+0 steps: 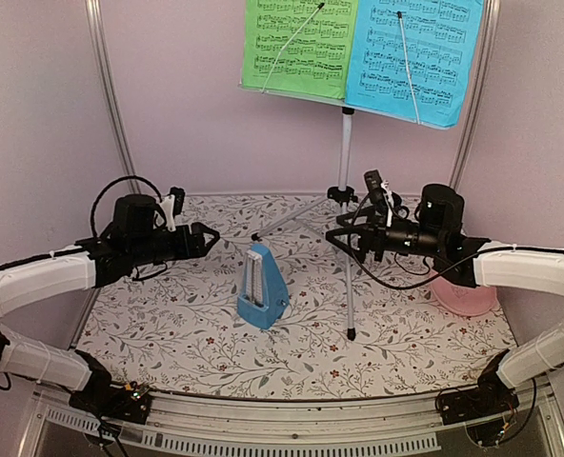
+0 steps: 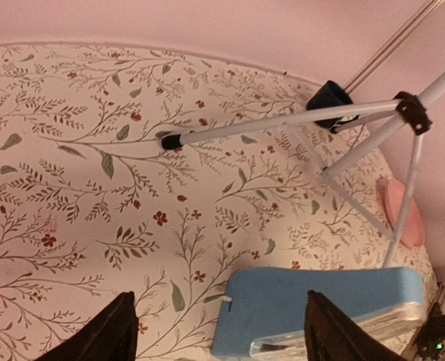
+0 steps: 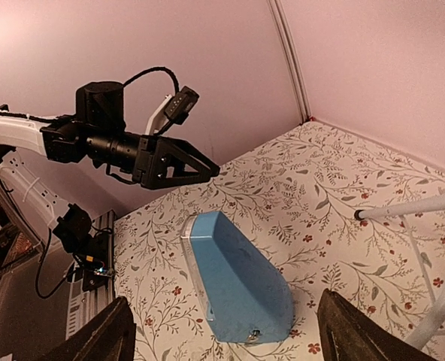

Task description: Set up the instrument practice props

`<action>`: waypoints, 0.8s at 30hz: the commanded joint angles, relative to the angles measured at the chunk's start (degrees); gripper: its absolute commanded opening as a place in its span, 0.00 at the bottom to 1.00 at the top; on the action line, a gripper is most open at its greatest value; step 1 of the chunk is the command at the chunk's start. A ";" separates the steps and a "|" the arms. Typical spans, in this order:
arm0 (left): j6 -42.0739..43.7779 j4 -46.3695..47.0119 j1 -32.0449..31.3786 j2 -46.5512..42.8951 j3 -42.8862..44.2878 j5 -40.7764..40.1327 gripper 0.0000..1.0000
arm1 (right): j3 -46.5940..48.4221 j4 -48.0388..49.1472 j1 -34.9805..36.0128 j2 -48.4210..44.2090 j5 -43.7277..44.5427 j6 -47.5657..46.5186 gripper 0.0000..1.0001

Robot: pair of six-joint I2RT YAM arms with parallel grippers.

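The silver tripod music stand (image 1: 345,152) stands at the back right of the table. On its desk sit a green sheet (image 1: 296,48) on the left and a blue sheet (image 1: 415,57) on the right, each under a thin wire arm. The blue pyramid metronome (image 1: 262,293) stands upright on the floral cloth, left of the front tripod leg. My left gripper (image 1: 211,235) hovers open just left of and above the metronome (image 2: 313,301), apart from it. On the metronome's (image 3: 241,278) other side my right gripper (image 1: 332,238) hangs open and empty, close to the stand's legs.
A pink plate (image 1: 465,297) lies at the right edge under my right arm. A dark blue mug (image 2: 329,98) sits by the back wall behind the tripod legs (image 2: 283,122). Pink walls and metal frame posts (image 1: 110,95) close in the table.
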 commanded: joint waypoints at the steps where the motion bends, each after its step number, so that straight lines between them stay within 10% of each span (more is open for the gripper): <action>1: -1.19 5.79 3.01 4.91 -4.50 5.18 0.72 | 0.12 -2.90 3.31 3.21 3.03 -0.36 0.80; 16: 3.21 10.60 2.71 21.81 -1.51 14.49 0.29 | 9.61 -13.52 12.42 22.27 15.18 -4.80 0.31; 24: 4.48 10.55 -0.75 24.66 -2.10 15.11 0.18 | 16.19 -14.51 12.46 30.63 15.66 -4.06 0.25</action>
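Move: The blue metronome stands about 10 cm to the left hand's right, 2 cm back and with its middle some 11 cm below. From the right hand, its middle is roughly 15 cm left, 2 cm forward and 18 cm below; its winding key is about 11 cm left, level fore-and-aft, and 23 cm down. The stand's front foot is 6 cm back and 4 cm right of the right hand; its left foot is about 22 cm ahead and 9 cm right of the left hand. No touch can be made out yet as both hands drop beside the metronome from either side, fingers narrowing from nearly open to about a quarter or less. The right sinks some 18 cm while reaching 8 cm left to its key side, tipping its fingers down about 25 degrees. The left sinks about 14 cm, ending slightly farther right, tilting down and turning a little clockwise. ##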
